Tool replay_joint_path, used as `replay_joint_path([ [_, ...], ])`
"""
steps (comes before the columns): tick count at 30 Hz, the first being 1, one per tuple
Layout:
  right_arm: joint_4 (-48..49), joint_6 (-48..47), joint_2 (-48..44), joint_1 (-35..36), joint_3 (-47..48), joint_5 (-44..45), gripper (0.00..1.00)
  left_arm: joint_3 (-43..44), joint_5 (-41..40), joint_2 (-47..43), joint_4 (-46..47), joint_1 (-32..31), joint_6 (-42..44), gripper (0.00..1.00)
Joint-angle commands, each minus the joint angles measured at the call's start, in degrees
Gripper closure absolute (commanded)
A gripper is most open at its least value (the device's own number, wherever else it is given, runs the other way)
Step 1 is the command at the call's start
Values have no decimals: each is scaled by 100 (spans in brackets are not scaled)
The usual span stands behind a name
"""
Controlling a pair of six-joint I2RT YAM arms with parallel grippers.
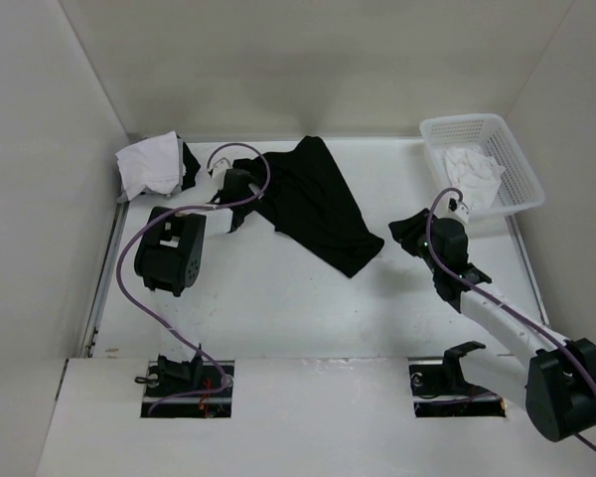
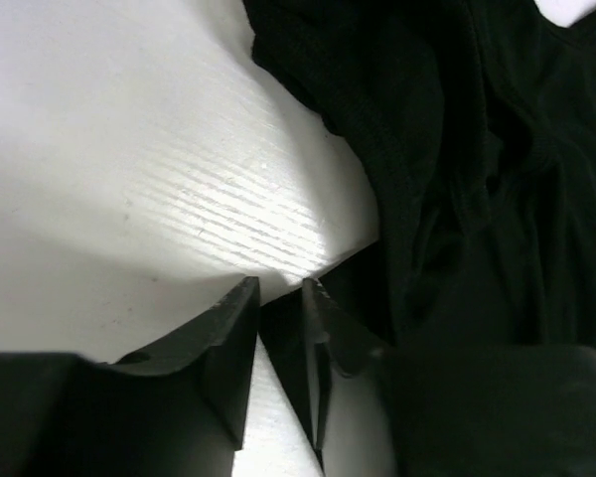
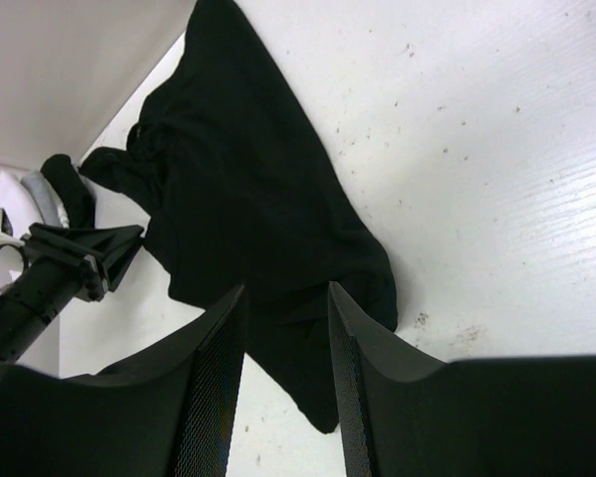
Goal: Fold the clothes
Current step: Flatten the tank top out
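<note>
A large black garment (image 1: 313,204) of the clothes lies spread across the table's middle, running from the back down to the right. My left gripper (image 1: 248,189) sits at its left edge. In the left wrist view the jaws (image 2: 278,288) stand a narrow gap apart, just beside the dark fabric (image 2: 477,149); a dark wedge between the tips may be cloth or shadow. My right gripper (image 1: 405,234) hovers right of the garment's lower corner. It is open (image 3: 286,293) with nothing between its fingers, and the black cloth (image 3: 238,169) lies beyond them.
A pile of white and dark clothes (image 1: 149,164) rests at the back left corner. A white lattice basket (image 1: 517,164) at the back right holds a white garment (image 1: 474,169). White walls enclose the table on three sides.
</note>
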Motion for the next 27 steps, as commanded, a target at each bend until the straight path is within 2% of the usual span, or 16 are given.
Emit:
replay_joint_path([
  [1, 22, -96, -86, 98, -76, 115, 57, -105, -592, -338, -423, -41, 460, 74],
  [5, 102, -70, -173, 125, -103, 132, 57, 131, -338, -110, -624, -217, 820, 76],
  [15, 190, -79, -297, 353, -32, 158, 57, 597, -399, 277, -1301, -314, 1120, 75],
  [19, 198, -79, -332, 441, -59, 158, 57, 650, -346, 303, -1275, -270, 1085, 83],
  [24, 137, -87, -376, 651, -295, 185, 58, 590, -206, 242, -1039, -217, 1015, 97],
  [27, -73, -175, -271, 722, -480, 229, 59, 362, -162, -21, -907, -191, 883, 100],
])
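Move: The left hand is low over the tank top's left edge, with that fabric some 1 cm below and just right of the fingertips; the folded stack lies about 27 cm left and 8 cm farther out. For the right hand, the tank top's near corner is roughly 8 cm back, 10 cm left and 12 cm below. The tank top's right corner is 2 cm ahead and 3 cm left, equally low, and the basket about 22 cm ahead and 24 cm right. The left fingers close fully on the tank top's left edge and seem to pinch it, after the hand shuffles back about a centimetre and rolls some 10 degrees, its left side rising. Meanwhile the empty right hand, still open, drifts back and left about 4 cm above the cloth towards the near corner, only starting to sink at the end. ##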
